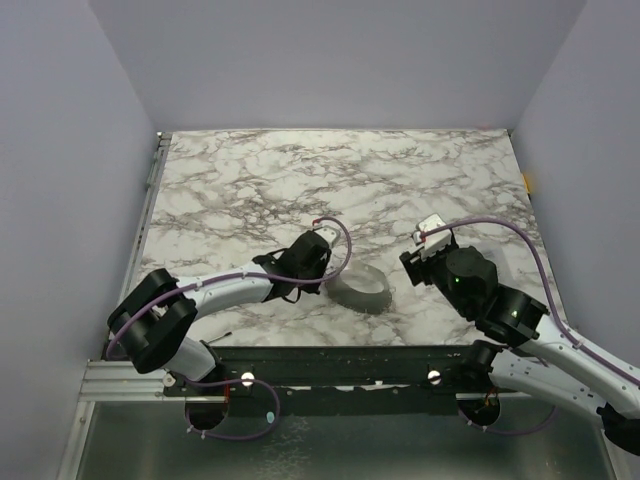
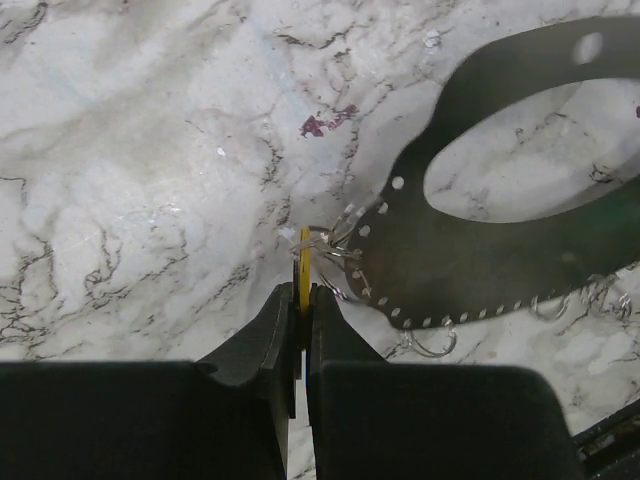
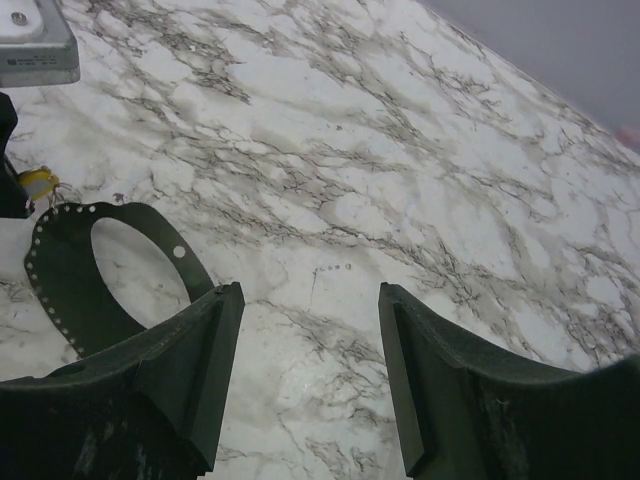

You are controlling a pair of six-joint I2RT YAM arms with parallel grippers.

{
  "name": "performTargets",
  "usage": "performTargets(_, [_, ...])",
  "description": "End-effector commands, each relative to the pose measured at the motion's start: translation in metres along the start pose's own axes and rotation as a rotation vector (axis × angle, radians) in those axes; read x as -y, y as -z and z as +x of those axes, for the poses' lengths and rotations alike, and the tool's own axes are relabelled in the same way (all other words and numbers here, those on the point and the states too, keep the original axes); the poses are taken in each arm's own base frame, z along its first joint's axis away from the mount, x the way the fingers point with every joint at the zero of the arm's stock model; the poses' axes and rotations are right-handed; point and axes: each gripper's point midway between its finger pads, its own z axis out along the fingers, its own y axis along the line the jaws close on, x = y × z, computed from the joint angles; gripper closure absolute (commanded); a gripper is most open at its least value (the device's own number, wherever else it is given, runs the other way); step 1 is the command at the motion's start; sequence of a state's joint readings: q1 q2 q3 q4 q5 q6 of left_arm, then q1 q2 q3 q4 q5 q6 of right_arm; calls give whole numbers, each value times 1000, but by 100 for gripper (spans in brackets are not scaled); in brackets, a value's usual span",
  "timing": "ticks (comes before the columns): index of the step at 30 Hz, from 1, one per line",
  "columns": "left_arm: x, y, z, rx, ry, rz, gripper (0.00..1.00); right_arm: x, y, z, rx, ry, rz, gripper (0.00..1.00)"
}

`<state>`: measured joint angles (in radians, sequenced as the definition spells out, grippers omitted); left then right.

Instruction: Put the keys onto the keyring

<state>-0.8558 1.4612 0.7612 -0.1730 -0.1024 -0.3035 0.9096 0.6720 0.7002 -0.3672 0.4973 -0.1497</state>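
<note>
The keyring (image 2: 450, 270) is a wide dark grey ring with small holes along its rim, resting on the marble; it also shows in the overhead view (image 1: 362, 287) and the right wrist view (image 3: 60, 290). My left gripper (image 2: 303, 295) is shut on the key (image 2: 304, 255), a thin yellow piece seen edge-on whose whitish metal end touches the ring's near rim. From the right wrist view, the key's yellow head (image 3: 38, 183) sits at the ring's far edge. My right gripper (image 3: 310, 300) stands open over bare marble, just right of the ring, with nothing between its fingers.
Small wire loops (image 2: 430, 345) hang from the ring's lower rim. The marble tabletop (image 1: 250, 180) is walled by pale panels at the left, back and right. A black rail (image 1: 340, 362) runs along the near edge by the arm bases. A grey-white boxy part (image 3: 35, 45) shows at the upper left.
</note>
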Motion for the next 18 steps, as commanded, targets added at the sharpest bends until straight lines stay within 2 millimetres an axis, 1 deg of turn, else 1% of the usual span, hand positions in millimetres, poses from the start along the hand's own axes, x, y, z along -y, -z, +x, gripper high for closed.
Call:
performTargets(1, [-16, 0, -13, 67, 71, -59, 100, 2, 2, -6, 22, -21, 7, 34])
performTargets(6, [-25, -3, -3, 47, 63, -100, 100, 2, 1, -3, 14, -13, 4, 34])
performTargets(10, [-30, -2, -2, 52, 57, -125, 100, -1, 0, -2, 10, -7, -5, 34])
performTargets(12, [-35, 0, -3, 57, 57, -153, 83, -2, -1, -2, 11, -7, -8, 34])
performTargets(14, [-42, 4, -6, 62, 57, -196, 57, -3, -2, 0, 7, -8, -14, 34])
performTargets(15, [-47, 7, -8, 65, 57, -225, 49, -4, -2, 0, 5, -10, -16, 34])
performTargets(17, [-59, 18, -13, 70, 58, -301, 41, -6, -2, 1, 2, -10, -24, 34])
performTargets(18, [-65, 28, -19, 82, 58, -339, 39, -6, -2, 2, 0, -10, -27, 34])
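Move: The left hand holds the yellow key low over the table, with the spot to lay it on about 2 cm below. The metal keyring plate's middle is some 9 cm to the right and 2 cm nearer the base, about 2 cm lower; a small purple table mark lies about 4 cm ahead and 3 cm right. From the idle right hand, the yellow key is roughly 19 cm left, level fore and aft, and 20 cm below. The left hand, still pinching the yellow key beside the rings on the plate's left end, eases about 3.5 cm to its left and a couple of centimetres forward, sinking about 1 cm, away from the plate's middle. It turns some 10 degrees counter-clockwise with a slight roll, and only late in this travel do the shut fingers spread to a little over half open, letting go of the key. ##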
